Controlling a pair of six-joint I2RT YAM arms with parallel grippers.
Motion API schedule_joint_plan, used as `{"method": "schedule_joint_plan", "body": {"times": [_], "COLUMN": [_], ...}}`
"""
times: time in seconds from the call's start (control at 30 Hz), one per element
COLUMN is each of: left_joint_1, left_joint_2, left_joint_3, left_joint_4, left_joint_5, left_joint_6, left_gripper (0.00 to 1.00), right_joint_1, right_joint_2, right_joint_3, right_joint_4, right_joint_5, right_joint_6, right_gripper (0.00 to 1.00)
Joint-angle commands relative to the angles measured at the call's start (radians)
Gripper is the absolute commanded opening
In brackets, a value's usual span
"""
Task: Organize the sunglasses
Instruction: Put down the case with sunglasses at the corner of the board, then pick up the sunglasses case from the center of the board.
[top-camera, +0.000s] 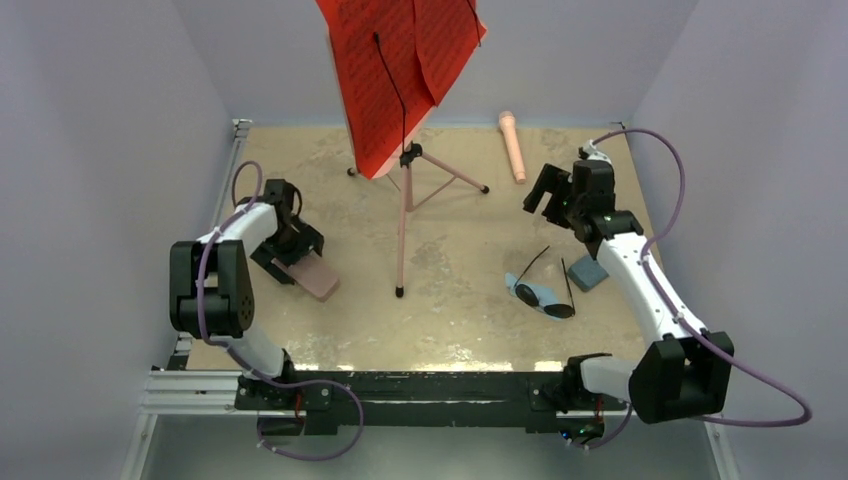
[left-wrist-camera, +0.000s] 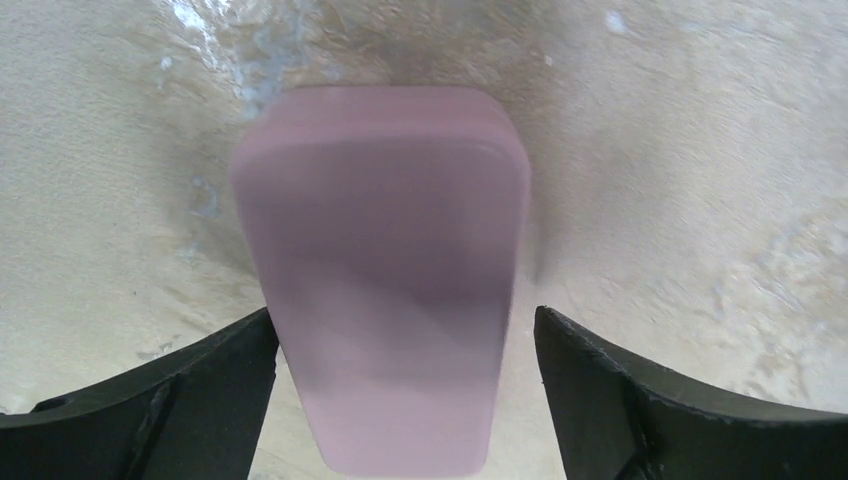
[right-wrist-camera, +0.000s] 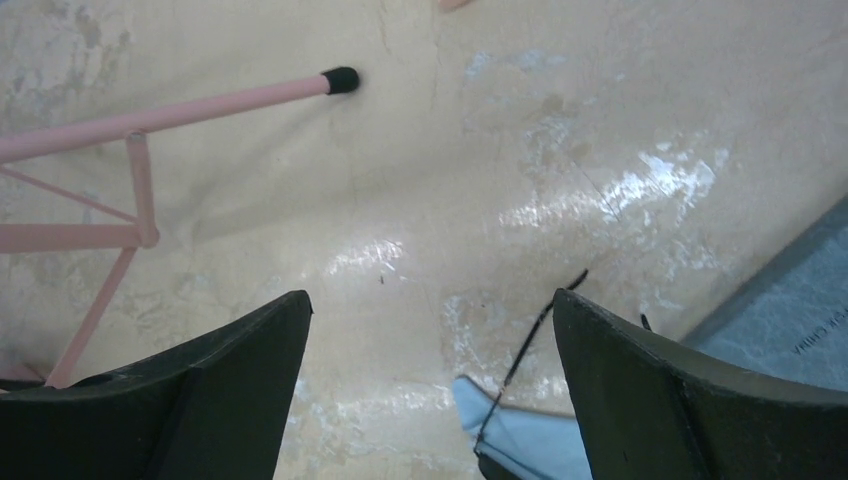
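A black pair of sunglasses (top-camera: 548, 298) with long thin arms lies on a light blue cloth (top-camera: 537, 292) at the right of the table. My right gripper (top-camera: 545, 195) hovers open beyond them. In the right wrist view one thin arm (right-wrist-camera: 530, 340) and the cloth (right-wrist-camera: 520, 435) show between its fingers (right-wrist-camera: 430, 310). At the left, my left gripper (top-camera: 287, 262) stands open astride the far end of a pink oblong case (top-camera: 318, 277). The left wrist view shows the case (left-wrist-camera: 390, 280) lying on the table between the spread fingers (left-wrist-camera: 405, 312), with a gap on the right side.
A grey-blue flat case (top-camera: 587, 272) lies just right of the sunglasses, and its corner (right-wrist-camera: 800, 320) shows in the right wrist view. A pink tripod stand (top-camera: 405, 200) holding red sheets (top-camera: 405, 70) stands mid-table. A pink tube (top-camera: 513, 145) lies at the back. Walls close in on three sides.
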Motion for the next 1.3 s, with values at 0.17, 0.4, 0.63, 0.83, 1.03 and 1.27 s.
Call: {"method": "schedule_joint_plan", "body": {"times": [0.17, 0.4, 0.63, 0.83, 1.03, 1.27], "left_joint_1": [-0.013, -0.121, -0.182, -0.182, -0.182, -0.182], "left_joint_2": [-0.408, -0.596, -0.657, -0.698, -0.676, -0.707], "left_joint_3": [-0.013, -0.205, -0.372, -0.367, -0.371, -0.371], "left_joint_4": [-0.029, 0.074, 0.111, 0.065, 0.074, 0.052], "left_joint_5": [0.131, 0.359, 0.46, 0.416, 0.426, 0.416], "left_joint_6": [0.014, 0.028, 0.043, 0.081, 0.08, 0.077], "left_gripper": [1.0, 1.0, 1.0, 1.0, 1.0, 1.0], "right_joint_1": [-0.219, -0.417, -0.431, -0.433, -0.433, -0.432], "right_joint_2": [-0.139, -0.025, 0.225, 0.39, 0.441, 0.42], "right_joint_3": [-0.117, -0.11, 0.02, 0.063, 0.105, 0.081], "right_joint_4": [-0.171, -0.231, -0.268, -0.229, -0.267, -0.248], "right_joint_5": [-0.014, 0.154, 0.274, 0.183, 0.191, 0.151], "right_joint_6": [0.083, 0.095, 0.135, 0.133, 0.122, 0.09], "right_gripper": [0.98, 0.99, 0.99, 0.97, 0.87, 0.55]}}
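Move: The blue case lies about 17 cm to the right hand's right, 5 cm back and 17 cm below. The dark sunglasses on their cloth are some 15 cm back and 4 cm right of that hand; the tripod's right foot stands about 14 cm ahead and 13 cm left. The pink case lies on the board right between the left hand's already open fingers; from there the tripod's front foot is about 25 cm right and 6 cm back. Right hand swings about 17 cm right and down, pinches blue case; open left lifts clear, back and right. ##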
